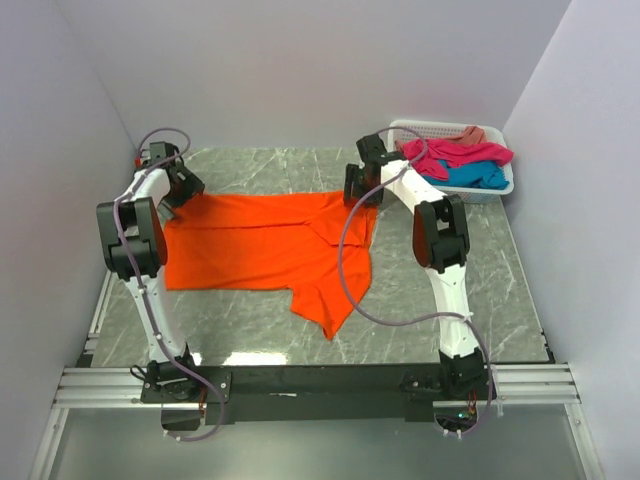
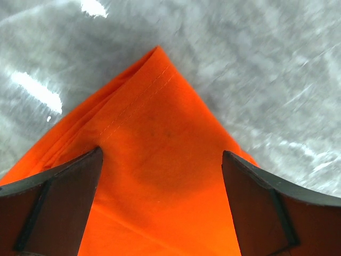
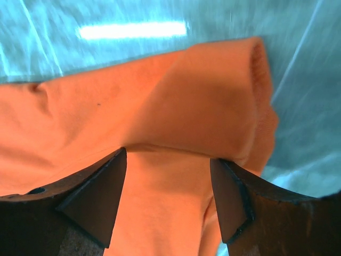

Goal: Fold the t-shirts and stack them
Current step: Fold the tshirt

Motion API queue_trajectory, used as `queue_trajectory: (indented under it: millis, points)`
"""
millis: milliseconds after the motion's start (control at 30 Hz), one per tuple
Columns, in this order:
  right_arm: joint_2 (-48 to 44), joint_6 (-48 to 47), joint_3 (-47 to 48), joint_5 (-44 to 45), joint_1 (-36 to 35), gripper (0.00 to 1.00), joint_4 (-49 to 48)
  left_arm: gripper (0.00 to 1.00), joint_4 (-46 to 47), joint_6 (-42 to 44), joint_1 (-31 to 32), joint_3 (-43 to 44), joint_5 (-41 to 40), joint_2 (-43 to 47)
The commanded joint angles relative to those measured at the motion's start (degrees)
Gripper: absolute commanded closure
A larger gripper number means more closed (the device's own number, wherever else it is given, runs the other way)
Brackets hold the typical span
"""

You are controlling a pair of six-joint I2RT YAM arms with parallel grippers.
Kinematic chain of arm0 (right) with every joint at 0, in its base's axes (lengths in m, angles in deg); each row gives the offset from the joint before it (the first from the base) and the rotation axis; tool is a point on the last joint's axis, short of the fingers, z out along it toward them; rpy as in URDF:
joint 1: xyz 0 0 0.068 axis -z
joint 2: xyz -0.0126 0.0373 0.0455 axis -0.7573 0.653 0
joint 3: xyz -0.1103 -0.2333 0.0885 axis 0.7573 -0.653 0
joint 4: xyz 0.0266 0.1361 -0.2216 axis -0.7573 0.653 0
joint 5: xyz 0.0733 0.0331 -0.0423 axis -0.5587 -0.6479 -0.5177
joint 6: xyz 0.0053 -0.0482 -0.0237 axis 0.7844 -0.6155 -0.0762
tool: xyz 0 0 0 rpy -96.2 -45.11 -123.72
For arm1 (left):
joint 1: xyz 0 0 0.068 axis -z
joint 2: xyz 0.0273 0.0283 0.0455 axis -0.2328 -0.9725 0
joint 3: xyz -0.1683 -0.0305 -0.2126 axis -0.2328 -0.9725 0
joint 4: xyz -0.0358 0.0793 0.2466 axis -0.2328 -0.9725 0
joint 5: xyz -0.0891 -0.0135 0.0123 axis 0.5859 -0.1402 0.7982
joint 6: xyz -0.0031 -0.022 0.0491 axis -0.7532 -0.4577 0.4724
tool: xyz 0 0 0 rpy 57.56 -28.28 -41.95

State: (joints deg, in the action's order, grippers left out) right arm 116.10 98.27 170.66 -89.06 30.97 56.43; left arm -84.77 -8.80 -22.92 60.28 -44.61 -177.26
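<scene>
The orange t-shirt [image 1: 270,245] lies spread flat across the marble table, with one flap trailing toward the near edge. My left gripper [image 1: 190,196] hangs open over its far left corner [image 2: 154,101]. Its jaws stand wide either side of the cloth, left gripper [image 2: 161,154]. My right gripper [image 1: 358,196] sits at the shirt's far right edge. There it is open, right gripper [image 3: 168,157], and straddles a rolled fold of orange cloth [image 3: 186,101]. Magenta [image 1: 462,153], turquoise [image 1: 476,178] and salmon [image 1: 473,133] t-shirts lie bundled in the basket.
A white slotted basket [image 1: 420,127] stands at the far right corner of the table. Bare marble table [image 1: 250,325] shows in front of the orange shirt. Pale walls close in at the left, back and right.
</scene>
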Motion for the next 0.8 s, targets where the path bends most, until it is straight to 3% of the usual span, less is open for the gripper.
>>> queue_trajectory:
  millis: [0, 100, 200, 233, 333, 400, 433, 533, 767]
  points:
    - [2.2, -5.3, 8.8, 1.2, 0.5, 0.29, 5.3, 0.01, -3.8, 0.1, 0.0, 6.4, -0.5, -2.0]
    - [-1.4, -8.3, 12.5, 1.5, 0.3, 0.29, 5.7, 0.01, -5.9, 0.2, -0.1, 8.4, -1.7, 1.4]
    - [-10.5, -10.7, 5.8, 3.3, -1.2, 0.29, 1.7, 0.01, -6.8, -1.0, -0.2, 4.9, -3.6, 5.8]
    - [-13.2, -11.0, -0.4, 3.9, -1.9, 0.29, 0.4, 0.01, -7.1, -2.0, -0.1, 2.9, -4.4, 9.7]
    - [-24.6, -9.8, -11.7, 5.8, -5.0, 0.29, -4.9, 0.01, -7.0, -6.2, -0.6, -7.6, -8.2, 18.8]
    - [-32.6, -8.0, -24.1, 8.5, -7.3, 0.29, -9.3, 0.01, -7.3, -9.2, -1.0, -17.1, -10.2, 25.5]
    - [-35.1, -6.4, -31.4, 9.5, -9.8, 0.29, -10.6, 0.01, -7.2, -12.8, -1.4, -20.5, -10.4, 27.6]
    - [-42.3, -3.5, -41.7, 10.1, -16.1, 0.29, -13.8, 0.01, -4.7, -18.0, -2.3, -33.5, -8.9, 34.8]
    - [-47.1, 3.0, -51.6, 9.2, -29.4, 0.3, -17.6, 0.05, -4.7, -23.3, -2.6, -50.4, -12.9, 43.1]
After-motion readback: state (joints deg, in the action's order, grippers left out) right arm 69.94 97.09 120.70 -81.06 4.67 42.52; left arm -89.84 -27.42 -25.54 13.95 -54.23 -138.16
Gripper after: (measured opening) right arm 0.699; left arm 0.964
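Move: The orange t-shirt lies spread under both hands, its cloth barely a centimetre beneath the fingertips. Its near left corner is about 25 cm back from the left hand and 3 cm left; its far left corner is some 3 cm ahead and 3 cm left. From the right hand, the sleeve flap's middle lies roughly 31 cm back and 8 cm left, and the far right corner about 3 cm ahead and 4 cm right. The shirt's far edge is let go: both open hands ease a last centimetre or two forward while lifting free, then swing back some 23 cm, turning about 25 degrees counter-clockwise. The left arcs about 7 cm high and comes down again to the near edge by the left corner, pads straddling it; the right rises higher, veers left over the sleeve flap and is still sinking, well above it. ##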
